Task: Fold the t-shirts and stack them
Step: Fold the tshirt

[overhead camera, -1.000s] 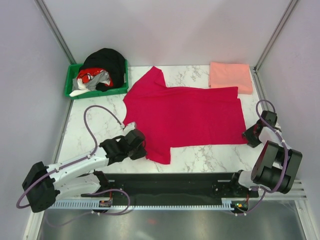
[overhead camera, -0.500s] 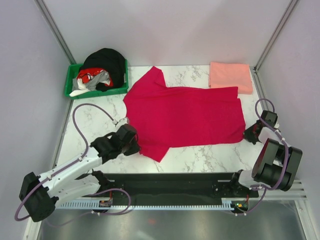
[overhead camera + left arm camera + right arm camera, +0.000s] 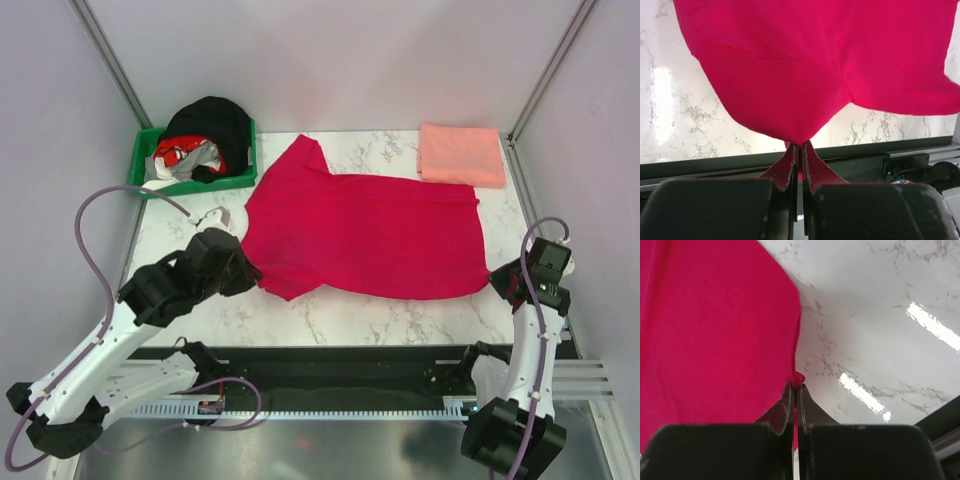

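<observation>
A crimson red t-shirt (image 3: 370,232) lies spread across the middle of the marble table, its near edge lifted at both ends. My left gripper (image 3: 250,275) is shut on the shirt's near left corner; in the left wrist view the red cloth (image 3: 805,75) hangs from between the closed fingertips (image 3: 799,146). My right gripper (image 3: 497,280) is shut on the near right corner, the red cloth (image 3: 715,330) pinched at its tips (image 3: 797,384). A pale salmon pink t-shirt (image 3: 461,153) lies folded at the back right corner.
A green bin (image 3: 190,165) holding black, red and grey clothes stands at the back left. Metal frame posts rise at both back corners. The table's dark front rail (image 3: 340,365) runs between the arm bases.
The right gripper has shut on the shirt's near right corner. Both arms have risen, and the left has drawn the near left corner up and back, pulling the near edge off the table.
</observation>
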`<move>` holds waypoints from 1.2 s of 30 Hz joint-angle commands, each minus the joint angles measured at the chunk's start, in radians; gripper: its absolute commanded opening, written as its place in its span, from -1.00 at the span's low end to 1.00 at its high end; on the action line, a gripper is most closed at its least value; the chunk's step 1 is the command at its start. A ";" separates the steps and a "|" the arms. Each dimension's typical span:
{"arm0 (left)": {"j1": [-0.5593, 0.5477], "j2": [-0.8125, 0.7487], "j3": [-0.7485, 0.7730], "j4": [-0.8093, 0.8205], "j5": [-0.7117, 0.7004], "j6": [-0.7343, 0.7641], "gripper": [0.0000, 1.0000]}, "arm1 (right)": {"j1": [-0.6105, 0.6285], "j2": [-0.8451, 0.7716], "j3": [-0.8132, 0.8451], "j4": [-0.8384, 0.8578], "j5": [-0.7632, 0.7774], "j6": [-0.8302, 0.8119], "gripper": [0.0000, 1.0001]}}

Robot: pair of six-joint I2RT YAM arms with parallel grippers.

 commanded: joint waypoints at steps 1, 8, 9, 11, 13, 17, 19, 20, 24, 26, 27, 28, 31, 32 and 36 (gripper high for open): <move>0.006 0.054 0.096 -0.070 -0.072 0.100 -0.96 | -0.003 0.045 0.057 -0.067 -0.042 0.011 -1.00; 0.132 0.316 0.197 0.026 0.020 0.257 -0.96 | 0.045 0.146 0.159 -0.015 -0.013 0.006 -1.00; 0.153 0.332 0.199 0.049 0.034 0.269 -0.96 | 0.051 0.166 0.165 -0.006 -0.013 0.009 -1.00; 0.228 0.370 0.213 0.094 0.080 0.307 -0.96 | 0.086 0.232 0.182 0.023 0.002 0.023 -1.00; 0.279 0.445 0.242 0.114 0.112 0.347 -0.96 | 0.121 0.292 0.197 0.065 0.036 0.037 -1.00; 0.407 0.628 0.354 0.171 0.191 0.410 -0.96 | 0.154 0.446 0.254 0.140 0.105 0.066 -1.00; 0.447 0.802 0.478 0.180 0.241 0.451 -0.96 | 0.154 0.578 0.324 0.172 0.121 0.071 -1.00; 0.479 0.874 0.528 0.177 0.278 0.468 -0.96 | 0.158 0.624 0.352 0.180 0.121 0.074 -1.00; 0.528 1.149 0.815 0.075 0.396 0.516 0.77 | 0.189 0.801 0.481 0.186 0.073 0.014 -0.17; 0.531 1.192 0.848 0.059 0.389 0.515 0.99 | 0.203 0.846 0.525 0.179 0.041 -0.026 0.94; 0.531 1.182 0.831 0.063 0.376 0.505 0.99 | 0.204 0.852 0.536 0.163 0.048 -0.041 0.96; 0.531 1.165 0.813 0.079 0.350 0.496 0.99 | 0.204 0.840 0.533 0.143 0.064 -0.049 0.96; 0.533 1.062 0.719 0.109 0.298 0.479 0.99 | 0.203 0.734 0.463 0.146 0.123 -0.029 0.96; 0.533 1.026 0.687 0.117 0.268 0.476 0.99 | 0.200 0.697 0.435 0.151 0.131 -0.029 0.96; 0.533 0.770 0.383 0.220 0.218 0.433 0.99 | 0.163 0.553 0.317 0.159 0.128 -0.027 0.96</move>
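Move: Both closed grippers already hold the t-shirt's raised near edge. The shirt's far left corner lies about 28 cm ahead of the left hand and 20 cm below, its far right corner about 24 cm straight ahead of the right hand and 10 cm below. The sleeve sticks out some 36 cm ahead and 11 cm right of the left hand; the green box is 34 cm ahead, 20 cm left. The folded coral shirt sits 33 cm ahead and 4 cm left of the right hand. Swing the held edge away from the base over the rest of the shirt: take the left gripper about 28 cm forward and the right about 15 cm, both sinking as they go, fingers tipping further down. Open both wide near the far end to let go of the cloth, then draw both back a few centimetres, the right also rising slightly. ##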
